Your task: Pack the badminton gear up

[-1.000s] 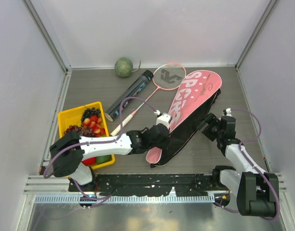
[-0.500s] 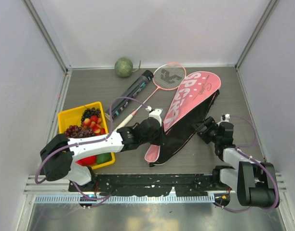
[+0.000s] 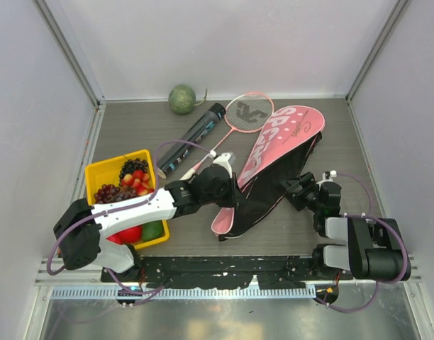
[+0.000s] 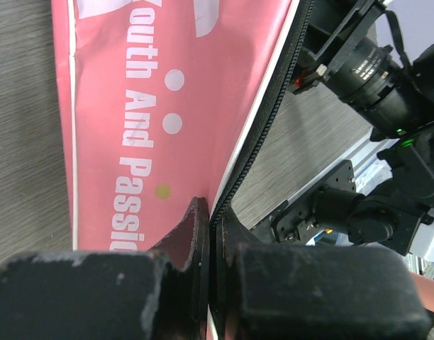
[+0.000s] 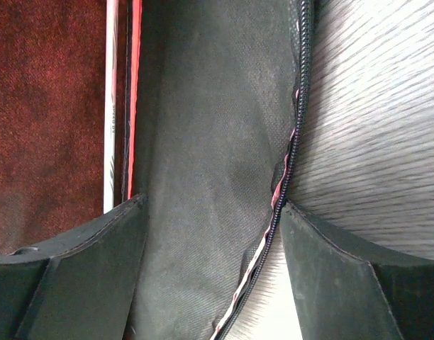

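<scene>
The large pink racket bag [image 3: 281, 142] lies slanted across the middle of the table, its black underside [image 3: 274, 188] spread to the right. My left gripper [image 3: 227, 193] is shut on the zipper edge of the pink flap [image 4: 146, 106], near the bag's narrow end. My right gripper [image 3: 293, 190] is open, its jaws straddling the black fabric [image 5: 203, 142] and the zipper edge [image 5: 296, 134]. One pink-framed racket [image 3: 248, 112] lies outside the bag at the back, its white handle [image 3: 194, 167] pointing at my left arm. The long black tube [image 3: 192, 138] lies to its left.
A yellow tray [image 3: 95, 173] of fruit stands at the left, under my left arm. A green melon [image 3: 181, 99] rests against the back wall. In the right wrist view, a thin white strip [image 5: 110, 106] runs along dark red lining [image 5: 47, 106] inside the bag.
My left gripper has lifted the pink flap's narrow end slightly. My right hand has moved only slightly, its gripper staying open at the bag's black edge.
</scene>
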`<state>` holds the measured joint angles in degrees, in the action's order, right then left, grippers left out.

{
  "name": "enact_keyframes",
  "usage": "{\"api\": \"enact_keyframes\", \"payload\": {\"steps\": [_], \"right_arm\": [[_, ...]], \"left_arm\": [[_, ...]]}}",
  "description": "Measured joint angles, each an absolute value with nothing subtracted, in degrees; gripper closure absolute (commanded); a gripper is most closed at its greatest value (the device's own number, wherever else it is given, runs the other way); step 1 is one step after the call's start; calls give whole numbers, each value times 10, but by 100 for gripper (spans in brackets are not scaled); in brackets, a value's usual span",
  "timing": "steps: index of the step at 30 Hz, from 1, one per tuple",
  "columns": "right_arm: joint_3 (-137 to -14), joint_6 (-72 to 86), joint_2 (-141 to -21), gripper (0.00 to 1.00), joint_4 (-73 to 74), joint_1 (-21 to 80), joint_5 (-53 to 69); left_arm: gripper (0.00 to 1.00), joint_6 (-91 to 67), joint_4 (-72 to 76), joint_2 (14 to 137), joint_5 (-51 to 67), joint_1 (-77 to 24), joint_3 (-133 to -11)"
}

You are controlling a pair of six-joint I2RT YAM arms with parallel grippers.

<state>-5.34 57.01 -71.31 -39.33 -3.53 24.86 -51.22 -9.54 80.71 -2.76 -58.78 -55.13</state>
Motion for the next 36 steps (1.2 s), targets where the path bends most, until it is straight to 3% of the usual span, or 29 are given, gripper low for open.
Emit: {"api": "enact_keyframes", "payload": {"steps": [4, 7, 9, 13, 14, 19, 24, 28, 36], "right_arm": [[-52, 589, -748, 27, -439, -14, 249], [-52, 599, -772, 38, -466, -8, 251], [-52, 604, -788, 52, -478, -8, 252], [-53, 609, -811, 92, -493, -7, 251], [-53, 608, -819, 94, -498, -7, 250], [-63, 608, -858, 95, -518, -6, 253], [-65, 602, -839, 94, -533, -4, 256], [-73, 568, -725, 94, -456, -4, 238], [-153, 470, -470, 95, -157, -1, 161]], "left_arm": [[100, -519, -110, 807, -23, -583, -568], [100, -522, -115, 807, -18, -581, -579], [100, -523, -115, 807, -17, -580, -580], [100, -528, -115, 806, -11, -576, -580], [100, -528, -115, 806, -8, -576, -580], [100, -519, -115, 808, 3, -573, -580], [93, -493, -119, 816, 3, -571, -576], [84, -465, -136, 832, -1, -571, -572], [65, -429, -160, 849, 2, -573, -572]]}}
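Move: Just to the right of the right hand's open fingers, about 2 cm over and 2 cm down, runs the bag's lower zip edge. The flap edge in the left fingers is some 24 cm left, 9 cm back and 11 cm higher; the loose racket's middle lies about 21 cm ahead and 30 cm left, the black tube 24 cm ahead and 43 cm left. From the left hand, that lower edge is roughly 9 cm ahead, 24 cm right and 13 cm below. Easing left and down about 2 cm, the right hand shuts its wide-open fingers on the bag's lower zip edge, then lifts the pinched edge quickly by some 11 cm, drifting back to the right and tipping the fingers up. The left, still on the flap edge, rises slightly, waits, then sinks about 5 cm as its fingers part a little around that edge. ##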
